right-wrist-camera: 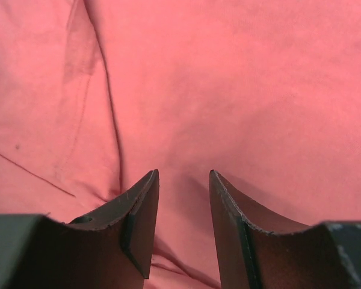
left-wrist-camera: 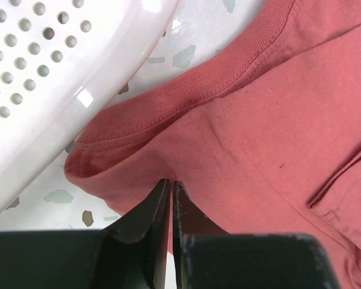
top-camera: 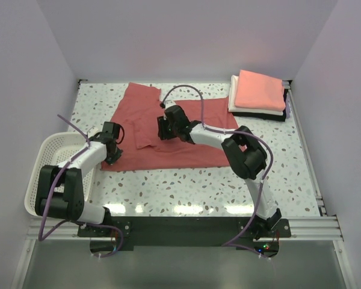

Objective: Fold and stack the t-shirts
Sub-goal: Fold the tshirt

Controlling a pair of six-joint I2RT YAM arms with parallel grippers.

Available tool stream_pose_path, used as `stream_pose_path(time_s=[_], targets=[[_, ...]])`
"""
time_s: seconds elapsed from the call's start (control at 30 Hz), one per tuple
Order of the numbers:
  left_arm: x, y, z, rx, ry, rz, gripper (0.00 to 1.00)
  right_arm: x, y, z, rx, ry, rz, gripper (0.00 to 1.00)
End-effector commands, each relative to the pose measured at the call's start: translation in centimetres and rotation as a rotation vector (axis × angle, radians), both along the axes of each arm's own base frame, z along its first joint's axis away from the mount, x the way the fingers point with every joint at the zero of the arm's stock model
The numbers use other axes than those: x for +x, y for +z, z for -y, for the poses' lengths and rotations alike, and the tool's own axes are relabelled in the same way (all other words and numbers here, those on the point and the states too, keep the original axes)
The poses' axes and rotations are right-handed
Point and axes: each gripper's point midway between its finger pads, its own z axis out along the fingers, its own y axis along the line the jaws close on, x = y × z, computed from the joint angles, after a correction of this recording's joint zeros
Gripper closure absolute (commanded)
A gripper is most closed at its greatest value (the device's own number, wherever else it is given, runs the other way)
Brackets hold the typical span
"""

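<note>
A brick-red t-shirt [top-camera: 180, 129] lies spread on the speckled table, with one side flap folded over its middle. My left gripper [top-camera: 112, 156] sits at the shirt's near-left corner beside the basket. In the left wrist view that gripper [left-wrist-camera: 170, 182] is shut on a fold of the red cloth [left-wrist-camera: 277, 120] near the ribbed hem. My right gripper [top-camera: 164, 131] is low over the shirt's middle. Its jaws [right-wrist-camera: 183, 173] stand open, with only flat red cloth [right-wrist-camera: 228, 78] showing in the gap. Salmon-pink [top-camera: 262, 89], white [top-camera: 233, 99] and black [top-camera: 259, 115] t-shirts are folded and stacked at the back right.
A white perforated basket [top-camera: 45, 156] hangs over the table's left edge, its rim [left-wrist-camera: 78, 102] close to my left gripper. White walls enclose the table [top-camera: 186, 186] on three sides. Purple cables loop above both arms.
</note>
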Motion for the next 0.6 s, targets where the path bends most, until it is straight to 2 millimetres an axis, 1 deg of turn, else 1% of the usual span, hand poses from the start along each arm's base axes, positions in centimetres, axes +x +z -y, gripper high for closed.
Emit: stream_pose_path(time_s=[0.0,0.03,0.07,0.17,0.3,0.33,0.37,0.4,0.57], targets=[[0.2,0.2,-0.6,0.021,-0.008,-0.001,0.89,-1.4,4.7,-2.4,0.031,0.078,0.130,0.58],[0.1,0.3,-0.6,0.021,-0.007,-0.003,0.89,-1.9,5.2,-2.7,0.019,0.090,0.153,0.58],[0.1,0.4,-0.7,0.021,-0.002,0.002,0.89,-2.9,5.2,-3.4,-0.011,0.121,0.174,0.58],[0.2,0.6,-0.8,0.020,-0.001,0.011,0.89,-4.2,5.1,-4.7,-0.040,0.154,0.201,0.60],[0.2,0.6,-0.8,0.018,-0.006,0.009,0.89,-5.5,4.6,-6.0,-0.008,0.178,0.184,0.61],[0.2,0.4,-0.8,0.017,-0.008,0.006,0.89,-5.6,4.6,-6.3,-0.002,0.181,0.183,0.61],[0.2,0.4,-0.8,0.016,-0.008,0.005,0.89,-5.9,3.8,-6.6,-0.013,0.188,0.173,0.61],[0.2,0.4,-0.7,0.014,-0.008,0.002,0.89,-6.1,3.6,-6.9,-0.017,0.192,0.171,0.61],[0.2,0.4,-0.8,0.015,-0.010,0.004,0.89,-6.0,3.4,-7.3,-0.017,0.192,0.172,0.62]])
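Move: The target, the lower end of the sleeve flap folded inward over the shirt, lies about 6 cm back and 5 cm left of the right gripper, a couple of centimetres lower. From the same gripper the shirt's near left corner is some 13 cm back and 20 cm left. The left gripper is down on the shirt beside that corner; from it the flap's end lies about 11 cm right and 5 cm farther out, with the basket's middle some 18 cm left and 4 cm back, about level. Sweep the right gripper back and left, about 8 cm back and 6 cm left, keeping it level and low over the t-shirt, until a fingertip comes up against the fold of the sleeve flap. Turn the wrist some 10 degrees counter-clockwise on the way and leave the fingers partly open. Keep the left gripper's nearly shut tips resting on the cloth near the shirt's corner. ##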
